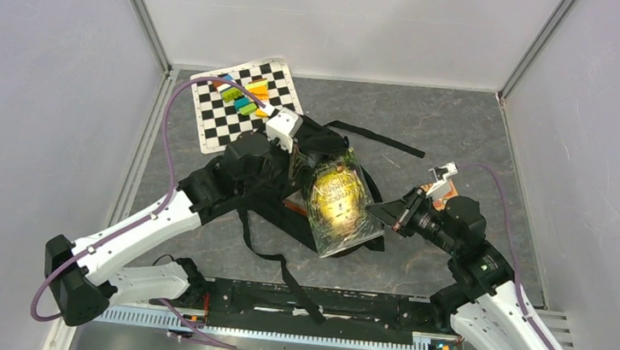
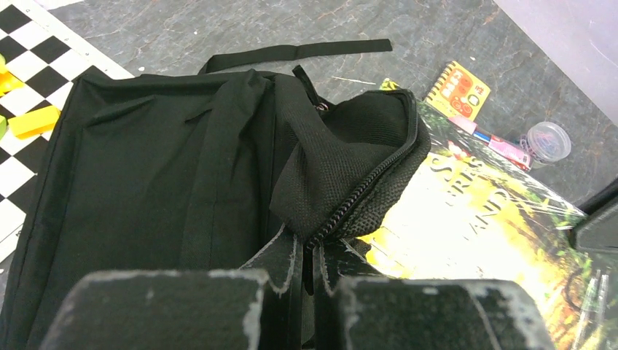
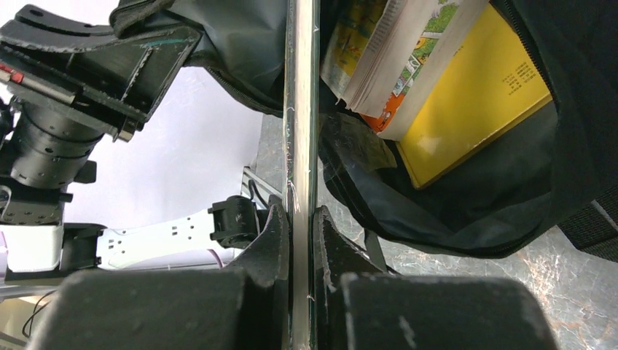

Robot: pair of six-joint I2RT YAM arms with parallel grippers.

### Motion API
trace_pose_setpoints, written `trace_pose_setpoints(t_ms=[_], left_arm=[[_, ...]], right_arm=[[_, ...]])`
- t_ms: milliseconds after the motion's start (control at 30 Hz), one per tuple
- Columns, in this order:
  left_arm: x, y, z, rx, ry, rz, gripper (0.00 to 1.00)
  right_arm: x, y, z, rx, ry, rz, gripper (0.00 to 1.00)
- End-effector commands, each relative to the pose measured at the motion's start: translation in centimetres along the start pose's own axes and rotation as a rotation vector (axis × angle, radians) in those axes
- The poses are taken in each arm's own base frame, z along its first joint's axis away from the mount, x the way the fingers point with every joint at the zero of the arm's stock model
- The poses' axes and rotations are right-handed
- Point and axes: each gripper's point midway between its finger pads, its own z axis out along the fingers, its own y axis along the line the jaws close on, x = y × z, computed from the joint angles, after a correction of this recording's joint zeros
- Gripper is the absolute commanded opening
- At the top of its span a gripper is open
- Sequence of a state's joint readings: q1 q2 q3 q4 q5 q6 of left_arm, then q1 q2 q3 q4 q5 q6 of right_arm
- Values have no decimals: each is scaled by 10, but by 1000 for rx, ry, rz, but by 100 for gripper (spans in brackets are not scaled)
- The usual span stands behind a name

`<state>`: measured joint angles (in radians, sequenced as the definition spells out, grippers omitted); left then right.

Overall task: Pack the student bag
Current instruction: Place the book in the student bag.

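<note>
The student bag (image 1: 325,138) is a black backpack lying in the middle of the table, its long straps (image 1: 280,268) trailing toward me. My left gripper (image 1: 293,163) is shut on the bag's zip edge (image 2: 364,197) and holds the opening up. A glossy yellow-green book (image 1: 340,202) leans at that opening, and my right gripper (image 1: 384,212) is shut on its right edge. The right wrist view shows this book edge-on (image 3: 301,109) between the fingers. Inside the bag's grey lining (image 3: 474,204) lie a yellow book (image 3: 466,109) and another book (image 3: 393,51).
A chessboard mat (image 1: 244,109) with coloured blocks (image 1: 241,95) lies at the back left. An orange notebook (image 2: 459,89), pens (image 2: 499,146) and a small clear tub (image 2: 548,141) sit right of the bag. Grey walls close in three sides.
</note>
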<state>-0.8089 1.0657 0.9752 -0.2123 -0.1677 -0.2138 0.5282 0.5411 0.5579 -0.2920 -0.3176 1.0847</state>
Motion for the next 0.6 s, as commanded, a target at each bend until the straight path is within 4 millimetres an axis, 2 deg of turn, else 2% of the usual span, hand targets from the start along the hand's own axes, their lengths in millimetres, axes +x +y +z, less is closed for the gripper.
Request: trace_pose_setpoints(t_ms=[0, 233, 400, 567], left_arm=[[-49, -13, -9, 67, -173, 8, 2], [-46, -30, -7, 163, -170, 5, 2], [-44, -40, -6, 220, -166, 8, 2], [-42, -46, -6, 251, -162, 12, 2]], right_arm=[[-30, 44, 5, -164, -107, -35, 0], [-8, -2, 27, -69, -74, 34, 0], [-2, -10, 42, -78, -84, 56, 0], [-5, 3, 59, -105, -84, 40, 0]])
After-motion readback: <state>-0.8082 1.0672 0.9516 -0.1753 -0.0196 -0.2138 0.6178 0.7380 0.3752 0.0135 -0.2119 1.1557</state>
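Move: The plastic-covered book is already in the right hand, gripped by its edge. The bag's opening is centred roughly 10 cm to that hand's left, level with it fore and aft, and 14 cm below. The books already packed lie about 11 cm left, 2 cm ahead and 16 cm down; the raised bag flap is some 11 cm left and 12 cm ahead, 3 cm lower. From the left hand, which holds this flap, the opening is about 7 cm right, 7 cm back and 18 cm below. The plastic-covered book is lowered about 7 cm into the bag's opening by the right hand, which keeps its edge pinched, easing left and slightly forward with most of that at the end as the sinking stops. The left hand keeps its grip on the zippered flap, shifting some 2 cm right and a little back while turning slightly clockwise. ##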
